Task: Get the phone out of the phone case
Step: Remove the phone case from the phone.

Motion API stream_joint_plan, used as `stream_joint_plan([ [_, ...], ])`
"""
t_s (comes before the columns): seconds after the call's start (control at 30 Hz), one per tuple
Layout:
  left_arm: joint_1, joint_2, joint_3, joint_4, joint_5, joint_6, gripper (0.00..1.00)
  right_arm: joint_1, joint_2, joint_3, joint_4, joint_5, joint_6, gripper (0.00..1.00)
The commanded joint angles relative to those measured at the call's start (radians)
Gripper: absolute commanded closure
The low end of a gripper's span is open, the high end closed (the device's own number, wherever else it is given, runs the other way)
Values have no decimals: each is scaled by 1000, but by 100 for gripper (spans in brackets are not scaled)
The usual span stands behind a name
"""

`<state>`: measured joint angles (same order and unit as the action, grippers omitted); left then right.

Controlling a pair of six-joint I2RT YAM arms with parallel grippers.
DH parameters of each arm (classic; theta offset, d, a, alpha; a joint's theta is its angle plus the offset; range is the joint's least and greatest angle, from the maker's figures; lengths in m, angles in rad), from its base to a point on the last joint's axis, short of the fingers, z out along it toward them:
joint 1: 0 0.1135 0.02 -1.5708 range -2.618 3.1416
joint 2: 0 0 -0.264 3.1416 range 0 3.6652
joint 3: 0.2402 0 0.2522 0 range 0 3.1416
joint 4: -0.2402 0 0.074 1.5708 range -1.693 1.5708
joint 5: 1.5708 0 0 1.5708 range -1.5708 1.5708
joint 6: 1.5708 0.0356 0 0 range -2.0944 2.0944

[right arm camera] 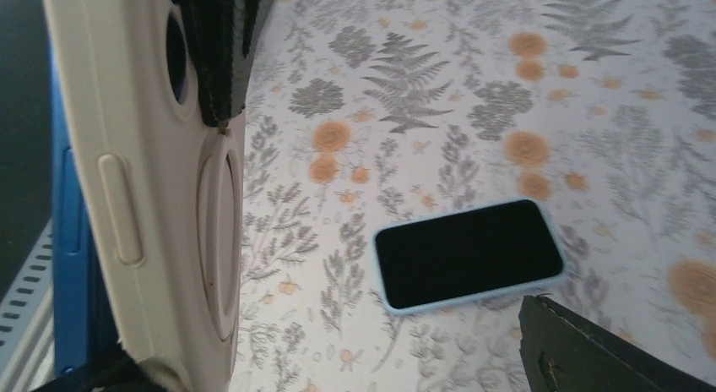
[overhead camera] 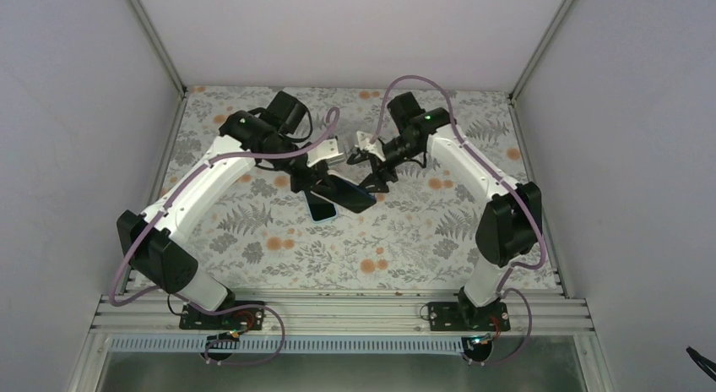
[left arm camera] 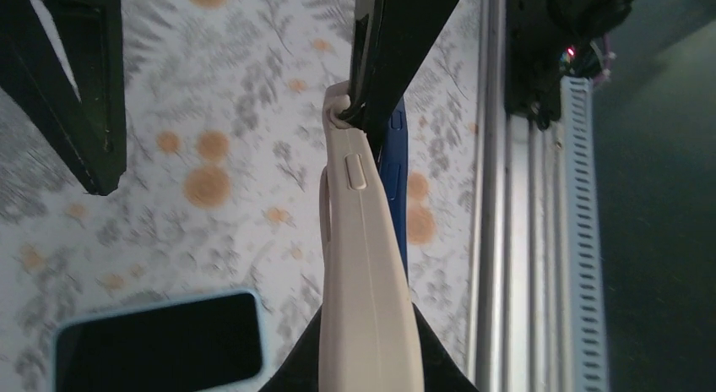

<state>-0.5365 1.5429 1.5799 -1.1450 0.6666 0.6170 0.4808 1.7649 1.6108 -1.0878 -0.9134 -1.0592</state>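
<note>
A cream phone case [left arm camera: 365, 265] with the blue-edged phone [left arm camera: 393, 189] in it is held edge-on above the table. My left gripper [left arm camera: 367, 368] is shut on the case, one black finger on its back [right arm camera: 215, 54]. From above, the held phone [overhead camera: 350, 193] shows its dark screen between the two grippers. My right gripper [right arm camera: 338, 362] stands open. Its one finger [left arm camera: 405, 37] lies against the far end of the case, the other [left arm camera: 76, 96] hangs free to the side. In the right wrist view the case [right arm camera: 143, 181] fills the left edge.
A second phone in a light blue case [overhead camera: 319, 208] lies screen-up on the flowered tablecloth under the grippers [right arm camera: 469, 253]. The aluminium rail [left arm camera: 507, 240] runs along the table's near edge. Grey walls enclose the table on three sides.
</note>
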Motion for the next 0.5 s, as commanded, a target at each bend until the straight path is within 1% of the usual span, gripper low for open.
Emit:
stream_joint_plan([
  [0.0,33,37,120,848,-201,-98,98,263,-76,-47,-199,-374,-31,12],
  [0.03,33,36,108,872,-233,-97,98,270,-78,-39,-199,-386,-22,14],
  [0.07,33,36,95,900,-259,-89,98,277,-81,-32,-199,-399,-11,18],
  [0.17,34,36,53,945,-316,-59,98,290,-82,-14,-199,-393,13,36],
  [0.23,35,39,39,950,-340,-45,98,290,-81,-12,-199,-381,21,44],
  [0.4,36,22,-7,966,-340,-26,98,286,-94,-17,-198,-358,13,64],
  [0.47,36,21,-7,961,-343,-23,98,281,-94,-18,-198,-351,12,78],
])
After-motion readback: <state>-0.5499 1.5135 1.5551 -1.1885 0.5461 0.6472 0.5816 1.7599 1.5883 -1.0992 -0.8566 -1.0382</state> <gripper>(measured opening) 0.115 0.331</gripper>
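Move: About 4 cm back of the right hand point, hardly to either side and 1 cm lower, is the case's free end, one finger already at its inner side. The phone's middle lies some 5 cm back, 5 cm left and 1 cm higher; the pale-blue phone is about 1 cm ahead, 10 cm left and 21 cm below. From the left hand, gripping phone and case, that free end is roughly 9 cm right, 1 cm back and 5 cm lower. Coming back about 3.5 cm and 2 cm left, the right hand brings its wide-open fingers astride the beige case's free end, then stays nearly in place while they close to about a third, the outer finger nearing the case's back. The left hand keeps its grip on phone and case, dips back 2 cm and returns most of the way, drifting some 2 cm left and 1 cm down. ##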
